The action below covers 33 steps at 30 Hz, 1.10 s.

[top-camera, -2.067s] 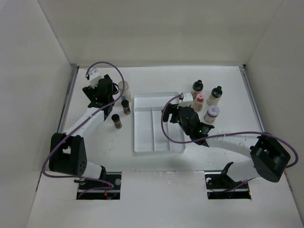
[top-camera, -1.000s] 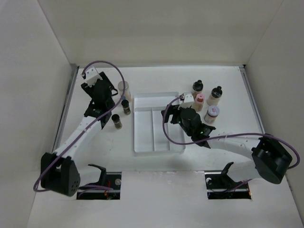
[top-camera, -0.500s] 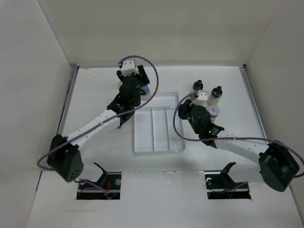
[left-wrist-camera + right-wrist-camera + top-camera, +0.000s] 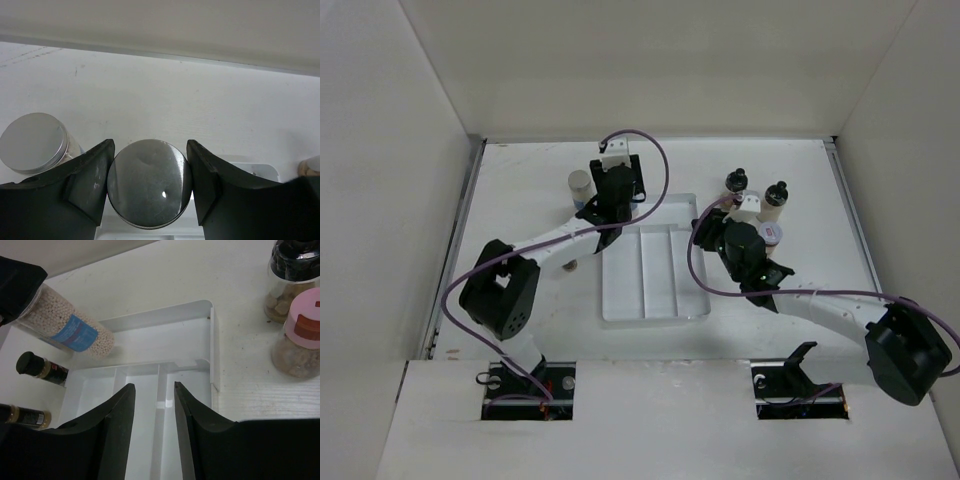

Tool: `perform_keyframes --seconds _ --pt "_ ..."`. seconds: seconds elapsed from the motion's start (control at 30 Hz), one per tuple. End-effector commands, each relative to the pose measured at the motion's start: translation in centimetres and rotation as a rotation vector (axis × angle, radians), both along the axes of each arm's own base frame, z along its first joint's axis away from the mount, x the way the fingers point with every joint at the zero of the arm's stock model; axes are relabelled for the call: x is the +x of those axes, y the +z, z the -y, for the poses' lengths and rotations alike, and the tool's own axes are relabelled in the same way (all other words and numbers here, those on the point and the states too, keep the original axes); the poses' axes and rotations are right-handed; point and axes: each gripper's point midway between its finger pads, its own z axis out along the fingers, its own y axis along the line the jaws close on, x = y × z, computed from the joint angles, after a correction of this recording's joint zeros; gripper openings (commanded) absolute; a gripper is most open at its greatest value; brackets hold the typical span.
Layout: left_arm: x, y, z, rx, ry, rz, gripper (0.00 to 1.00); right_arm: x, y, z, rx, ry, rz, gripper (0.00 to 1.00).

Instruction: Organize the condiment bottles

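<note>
My left gripper (image 4: 620, 200) is shut on the silver cap (image 4: 149, 184) of a clear bottle of pale beads with a blue label (image 4: 70, 325). It holds the bottle tilted over the far left corner of the white tray (image 4: 655, 305). A second silver-capped jar (image 4: 580, 183) stands just left of it and also shows in the left wrist view (image 4: 34, 142). My right gripper (image 4: 153, 386) is open and empty over the tray's far right part. Beside it stand a pink-capped bottle (image 4: 302, 335) and a black-capped bottle (image 4: 295, 270).
Two small dark bottles (image 4: 40, 368) (image 4: 22, 415) stand left of the tray. Right of the tray are two black-capped bottles (image 4: 735, 183) (image 4: 777, 193) and a white-capped jar (image 4: 770, 232). White walls enclose the table on three sides.
My left arm has lifted the blue-labelled bottle from the left group and swung it right to the tray's far left corner. My right gripper has shifted slightly toward the far right.
</note>
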Motion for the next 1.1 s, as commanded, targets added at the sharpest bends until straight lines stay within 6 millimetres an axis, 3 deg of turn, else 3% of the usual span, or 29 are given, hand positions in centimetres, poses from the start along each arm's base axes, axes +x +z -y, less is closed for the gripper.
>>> perform_keyframes --seconds 0.0,0.1,0.3,0.47,0.6,0.73,0.9,0.97,1.07 --pt "0.8 3.6 0.6 -0.103 -0.004 0.128 0.42 0.5 0.8 0.0 0.026 -0.010 0.025 0.48" --pt "0.6 1.3 0.4 -0.078 0.016 0.098 0.42 0.5 0.8 0.0 0.024 -0.011 0.026 0.64" --pt "0.2 -1.3 0.0 -0.051 0.048 0.082 0.50 0.6 0.8 0.0 0.017 -0.010 0.027 0.75" --pt "-0.4 -1.6 0.2 -0.055 0.039 0.088 0.75 1.0 1.3 1.7 0.001 -0.059 0.044 0.83" --pt "-1.3 0.2 0.8 -0.082 0.015 0.120 0.89 1.8 2.4 4.6 0.009 -0.139 0.061 0.87" --pt "-2.9 4.3 1.7 -0.141 -0.031 0.191 0.95 2.5 3.1 6.7 -0.005 -0.213 0.042 0.88" --pt "-6.2 8.5 1.2 -0.225 -0.080 0.281 0.97 4.3 2.5 9.9 -0.089 -0.341 -0.016 0.90" --pt "-7.7 9.4 0.3 -0.259 -0.089 0.311 0.97 5.1 1.7 11.5 -0.133 -0.390 -0.051 0.91" --pt "-10.0 9.3 -0.8 -0.284 -0.108 0.324 0.93 6.2 0.0 13.1 -0.185 -0.417 -0.105 0.91"
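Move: My left hand holds the jar by its upper end over the left part of the tray's far compartment, whose floor is about 12 cm straight below it; the silver-lidded jar stands about 12 cm to the left and 4 cm farther out. From my right hand, the pink-capped bottle is about 10 cm ahead, 12 cm right and 6 cm below. From that hand, one black-capped bottle is 16 ahead and 10 right, another 14 ahead and 20 right. My left hand lowers its jar roughly 5 cm into the tray's far compartment, opens to let go, then lifts up and back off it, fingertips tilting up. Meanwhile my empty right hand waits and spreads its fingers, then swings about 11 cm right and 5 cm forward, turning some 20 degrees clockwise, towards the pink-capped bottle. ##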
